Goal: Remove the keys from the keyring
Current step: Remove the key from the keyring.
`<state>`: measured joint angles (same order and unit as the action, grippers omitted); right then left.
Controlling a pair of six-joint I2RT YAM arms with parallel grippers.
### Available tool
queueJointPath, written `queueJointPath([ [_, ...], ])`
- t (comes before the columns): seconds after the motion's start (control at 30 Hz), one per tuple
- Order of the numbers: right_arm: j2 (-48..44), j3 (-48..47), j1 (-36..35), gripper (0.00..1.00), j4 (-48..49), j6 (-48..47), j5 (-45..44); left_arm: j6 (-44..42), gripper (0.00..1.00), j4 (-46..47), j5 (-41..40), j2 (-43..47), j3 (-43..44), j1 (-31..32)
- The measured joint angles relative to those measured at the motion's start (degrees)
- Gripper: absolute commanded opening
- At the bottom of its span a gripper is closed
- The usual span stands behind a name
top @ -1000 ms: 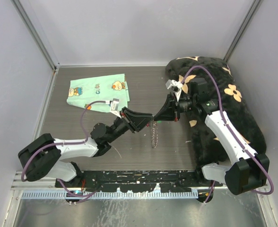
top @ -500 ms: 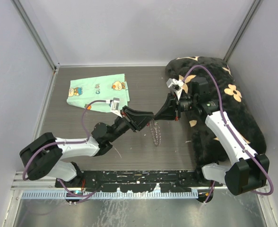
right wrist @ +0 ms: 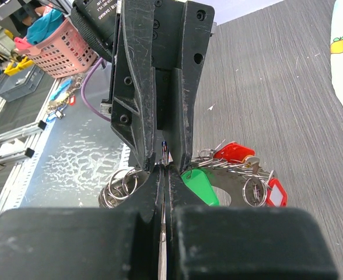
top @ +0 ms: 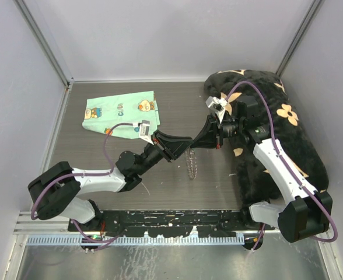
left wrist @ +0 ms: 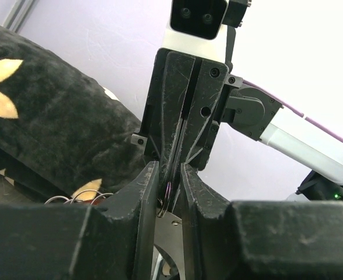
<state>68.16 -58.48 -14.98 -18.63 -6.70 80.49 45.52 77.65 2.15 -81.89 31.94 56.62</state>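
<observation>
Both grippers meet tip to tip above the table's middle. My right gripper (top: 196, 143) (right wrist: 164, 170) is shut on the keyring's thin silver edge (left wrist: 172, 228). The keys (top: 191, 166) dangle under it, among them a green-headed key (right wrist: 200, 186) and red ones (right wrist: 233, 153). My left gripper (top: 185, 144) (left wrist: 168, 170) faces it with jaws a narrow gap apart. A small thin ring (left wrist: 169, 195) (right wrist: 164, 146) stands in that gap, leaning toward one finger (left wrist: 148, 186). Much of the keyring is hidden behind the fingers.
A mint-green cartoon cloth (top: 121, 111) lies flat at the back left. A black cushion with tan flowers (top: 276, 134) fills the right side under the right arm. Small silver rings (right wrist: 118, 185) hang beside the right fingers. A pink basket (right wrist: 55, 49) stands beyond the table.
The left jaws have narrowed a little around the small ring and the left arm has edged toward the right gripper. The hanging keys swung slightly. The right gripper stayed shut.
</observation>
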Motion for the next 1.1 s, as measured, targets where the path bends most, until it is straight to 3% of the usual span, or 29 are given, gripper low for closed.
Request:
queueJointPath([
  [0.13, 0.0, 0.1, 0.0, 0.01, 0.9, 0.9, 0.0, -0.2, 0.19, 0.1, -0.6, 0.0, 0.0, 0.1],
  [0.33, 0.0, 0.6, 0.0, 0.01, 2.0, 2.2, 0.3, -0.3, 0.00, 0.1, -0.9, 0.0, 0.2, 0.1],
  [0.6, 0.0, 1.1, 0.1, 0.03, 3.0, 4.1, 0.7, -1.7, 0.00, 0.2, -0.8, 0.0, 0.2, 0.3],
  [0.7, 0.0, 1.2, 0.1, 0.15, 3.5, 4.3, 0.8, -2.1, 0.00, 0.2, -0.7, 0.0, 0.2, 0.3],
  [0.93, -0.4, 1.3, 0.1, 0.54, 4.5, 4.7, 1.4, -3.0, 0.00, -0.5, -0.6, 0.2, 0.2, 0.4],
  [1.1, -1.2, 1.2, 1.0, 0.61, 3.9, 2.8, 1.7, -3.0, 0.00, -1.1, 0.6, 1.6, -0.1, -0.2],
])
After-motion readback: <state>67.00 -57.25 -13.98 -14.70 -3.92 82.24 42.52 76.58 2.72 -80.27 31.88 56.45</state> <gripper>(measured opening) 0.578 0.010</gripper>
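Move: The keyring's upper edge, pinched in the shut right fingertips, is at the right hand itself and about 1 cm to the right of the left hand point, level with it, between its half-parted fingers. The ringed loop hangs about 5 cm straight below both hands. From the right hand, the green key tag is roughly 2 cm ahead, 1 cm left and 2 cm lower; the red key tags are some 4 cm ahead, 3 cm left and 5 cm lower. The keyring's edge is handed over in mid-air: the left fingers, nearly in place, stay put and close fully on it, while the right keeps its pinch. Only after that do the right fingers open to over half and let go, the hand easing barely half a centimetre up and to its right. The left keeps its grip and rises about as little at the end. ##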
